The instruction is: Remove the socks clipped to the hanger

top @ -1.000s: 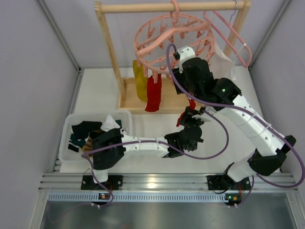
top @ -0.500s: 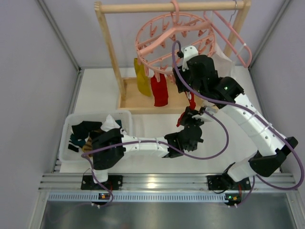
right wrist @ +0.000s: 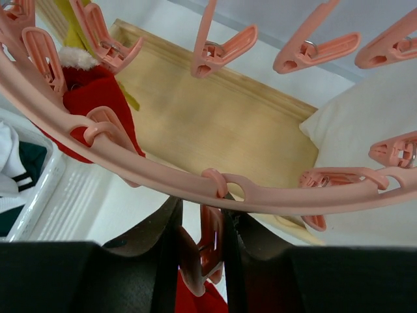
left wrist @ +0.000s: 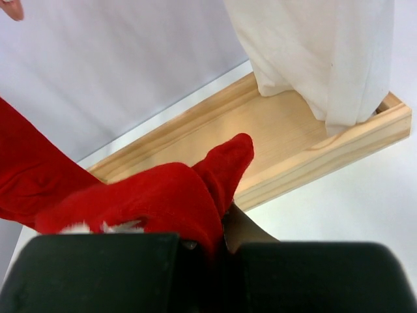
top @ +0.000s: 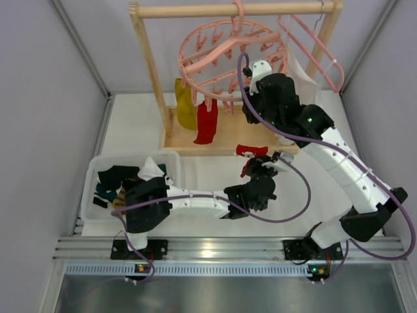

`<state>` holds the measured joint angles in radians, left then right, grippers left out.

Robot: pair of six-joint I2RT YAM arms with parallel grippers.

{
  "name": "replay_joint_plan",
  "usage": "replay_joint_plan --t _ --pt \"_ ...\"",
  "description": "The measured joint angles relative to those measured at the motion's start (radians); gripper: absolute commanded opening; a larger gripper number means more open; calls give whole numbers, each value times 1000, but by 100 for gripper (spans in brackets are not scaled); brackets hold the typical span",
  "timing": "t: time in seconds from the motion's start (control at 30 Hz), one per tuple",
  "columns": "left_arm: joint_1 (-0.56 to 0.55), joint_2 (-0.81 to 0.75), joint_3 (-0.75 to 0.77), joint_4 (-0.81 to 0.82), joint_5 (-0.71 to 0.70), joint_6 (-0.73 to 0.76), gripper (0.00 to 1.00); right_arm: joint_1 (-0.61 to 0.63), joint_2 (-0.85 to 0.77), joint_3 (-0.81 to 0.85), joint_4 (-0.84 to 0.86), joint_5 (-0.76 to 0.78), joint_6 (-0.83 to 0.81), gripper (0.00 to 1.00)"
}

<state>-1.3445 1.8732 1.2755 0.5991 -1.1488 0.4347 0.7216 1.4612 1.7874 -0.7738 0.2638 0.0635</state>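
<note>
The round pink hanger (top: 228,55) hangs from the wooden rack and swings left. A mustard sock (top: 184,104) and a red sock (top: 207,122) are still clipped to its left side; the red one (right wrist: 91,98) also shows in the right wrist view. My right gripper (right wrist: 202,241) (top: 251,112) is under the ring (right wrist: 195,182), shut on a pink clip (right wrist: 207,244), pinching its legs together. Just below that clip is another red sock (top: 251,151) (left wrist: 176,195). My left gripper (left wrist: 228,228) (top: 253,164) is shut on it, and the sock droops slack over the fingers.
A white bin (top: 98,163) at the left holds several dark socks (top: 114,179). The rack's wooden base (left wrist: 280,137) lies just ahead of the left gripper. A white cloth bag (left wrist: 319,59) and a plain pink hanger (top: 319,45) hang at the right.
My right gripper has closed on the clip. The ring has swung left with its two hanging socks. The red sock in my left gripper has dropped from taut to slack.
</note>
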Motion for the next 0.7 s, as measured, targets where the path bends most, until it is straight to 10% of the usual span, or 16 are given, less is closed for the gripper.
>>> replay_joint_plan --t 0.3,0.7 --pt "-2 -132 -243 -59 -50 -124 0 0 -18 -37 27 -22 9 64" --pt "92 -445 -337 -689 43 -678 0 0 -150 -177 72 -67 29 94"
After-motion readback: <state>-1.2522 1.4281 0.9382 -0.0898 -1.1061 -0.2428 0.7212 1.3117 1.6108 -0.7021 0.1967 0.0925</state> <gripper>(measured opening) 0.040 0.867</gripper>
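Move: The left hand already holds the red sock, free of its clip; the white bin it is bound for lies about 39 cm to its left, 3 cm nearer the base and some 18 cm lower. Another red sock hangs 8 cm ahead and 13 cm left of that hand, about 3 cm higher. The right hand still squeezes the emptied clip; from it, that hanging sock is level ahead, 11 cm left and 8 cm lower, the yellow sock roughly 4 cm farther out and 17 cm left. The left arm keeps its pinch on the freed red sock and sweeps it about 14 cm to the left, sinking some 5 cm mostly in the first half, across in front of the hanging red sock towards the bin, the fingers tipping some 15 degrees downward. Meanwhile the right hand opens its fingers wide, lets go of the empty clip on the hanger's near rim and eases back about 3 cm from it. ##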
